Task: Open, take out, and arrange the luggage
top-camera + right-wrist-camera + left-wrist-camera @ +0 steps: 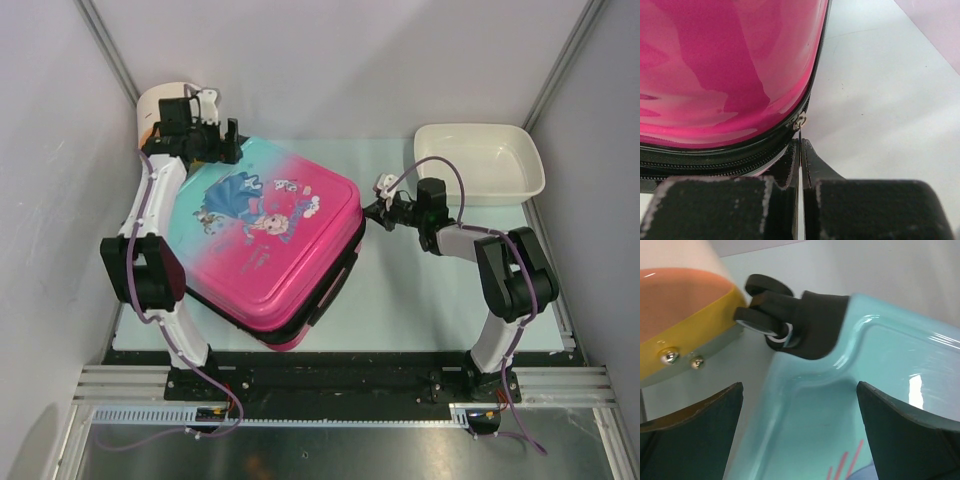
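Note:
The luggage [265, 240] lies flat on the table, teal at the far left and pink at the near right, with the princess print facing up. My left gripper [214, 148] hovers open over its teal far corner [880, 365], beside a black wheel [767, 305]; the left gripper [800, 385] has nothing between its fingers. My right gripper [372, 210] is at the right side of the luggage. In the right wrist view the right gripper [800, 146] is shut on the thin metal zip pull [800, 131], which hangs from the black zip under the pink shell [730, 65].
A white rectangular basin [478, 128] stands at the back right. A cream-and-orange rounded drawer box [160, 105] sits in the far left corner, close to the wheel and seen as the drawer box [685, 295] in the left wrist view. Grey walls enclose the table.

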Controlling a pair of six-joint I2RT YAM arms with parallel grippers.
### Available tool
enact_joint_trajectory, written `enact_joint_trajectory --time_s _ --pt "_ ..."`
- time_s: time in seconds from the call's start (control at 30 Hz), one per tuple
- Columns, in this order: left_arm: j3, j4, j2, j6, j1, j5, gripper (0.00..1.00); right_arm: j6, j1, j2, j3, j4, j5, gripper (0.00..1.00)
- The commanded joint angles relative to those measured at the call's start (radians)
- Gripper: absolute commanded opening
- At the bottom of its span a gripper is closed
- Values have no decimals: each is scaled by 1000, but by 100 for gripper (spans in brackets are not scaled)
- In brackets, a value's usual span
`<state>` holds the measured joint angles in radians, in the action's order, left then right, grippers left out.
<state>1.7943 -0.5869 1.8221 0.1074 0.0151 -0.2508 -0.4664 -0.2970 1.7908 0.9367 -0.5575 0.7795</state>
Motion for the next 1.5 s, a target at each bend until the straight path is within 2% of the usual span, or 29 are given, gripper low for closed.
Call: enact_joint_trajectory --time_s 0.0,0.13,0.27,0.4,0.57,0.6,0.67,0.7,0.73,0.77,0.87,1.0,1.1,1.33,1.47 --pt "34 -42 31 54 39 4 100 -3 1 -53 -6 -56 58 0" --pt "-47 -51 39 80 37 -146 99 -11 2 -51 -6 -50 66 0" --pt "-116 -57 36 87 13 -384 94 -28 13 -71 -12 -16 104 0" --pt "-176 -80 31 132 -66 -452 85 -96 45 -120 -25 71 158 0" --pt "-242 -106 16 207 -176 -533 79 -260 122 -217 -42 309 288 0" --pt "-256 -109 13 221 -187 -542 78 -305 133 -250 -42 427 308 0" --pt "-266 -119 11 241 -216 -556 76 -490 160 -284 -47 551 360 0" --pt "-277 -120 8 256 -224 -556 76 -565 168 -297 -50 702 369 0" --pt "-282 -122 3 262 -240 -555 75 -650 174 -316 -53 746 375 0" --pt "-288 -123 0 268 -250 -558 75 -659 188 -321 -68 764 377 0" --pt "-317 -126 -17 302 -290 -555 75 -600 200 -308 -88 713 369 0" --pt "-328 -128 -17 289 -310 -551 75 -408 188 -265 -105 427 351 0" --pt "-311 -133 -15 278 -302 -542 76 -344 174 -223 -104 299 325 0" --pt "-299 -134 -17 271 -293 -541 76 -350 130 -150 -104 177 233 0" --pt "-300 -136 -15 273 -293 -539 76 -232 108 -100 -104 -46 165 0"
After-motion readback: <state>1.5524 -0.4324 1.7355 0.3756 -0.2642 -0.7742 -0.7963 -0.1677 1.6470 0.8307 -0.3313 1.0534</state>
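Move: The right hand still pinches the luggage's zipper pull at its fingertips; the luggage's middle is some 30 cm to its left and 7 cm back, about level, and the white tray some 17 cm ahead, 36 cm right and lower. From the left hand, over the far teal corner, the luggage's middle lies about 25 cm back, 11 cm right and 13 below; the corner wheel is some 6 cm ahead, and the round cabinet 14 cm left and 5 ahead, both lower. Keeping the pull pinched, the right hand draws the luggage's pink corner back and to the right, about 8 cm back at the farthest, then eases forward and left by roughly half of that. The left hand lingers by the teal corner, then sweeps about 20 cm right and some 9 cm back over the lid to its pink part, turning nearly 50 degrees clockwise as its open fingers narrow by a quarter, and stops there holding nothing. ##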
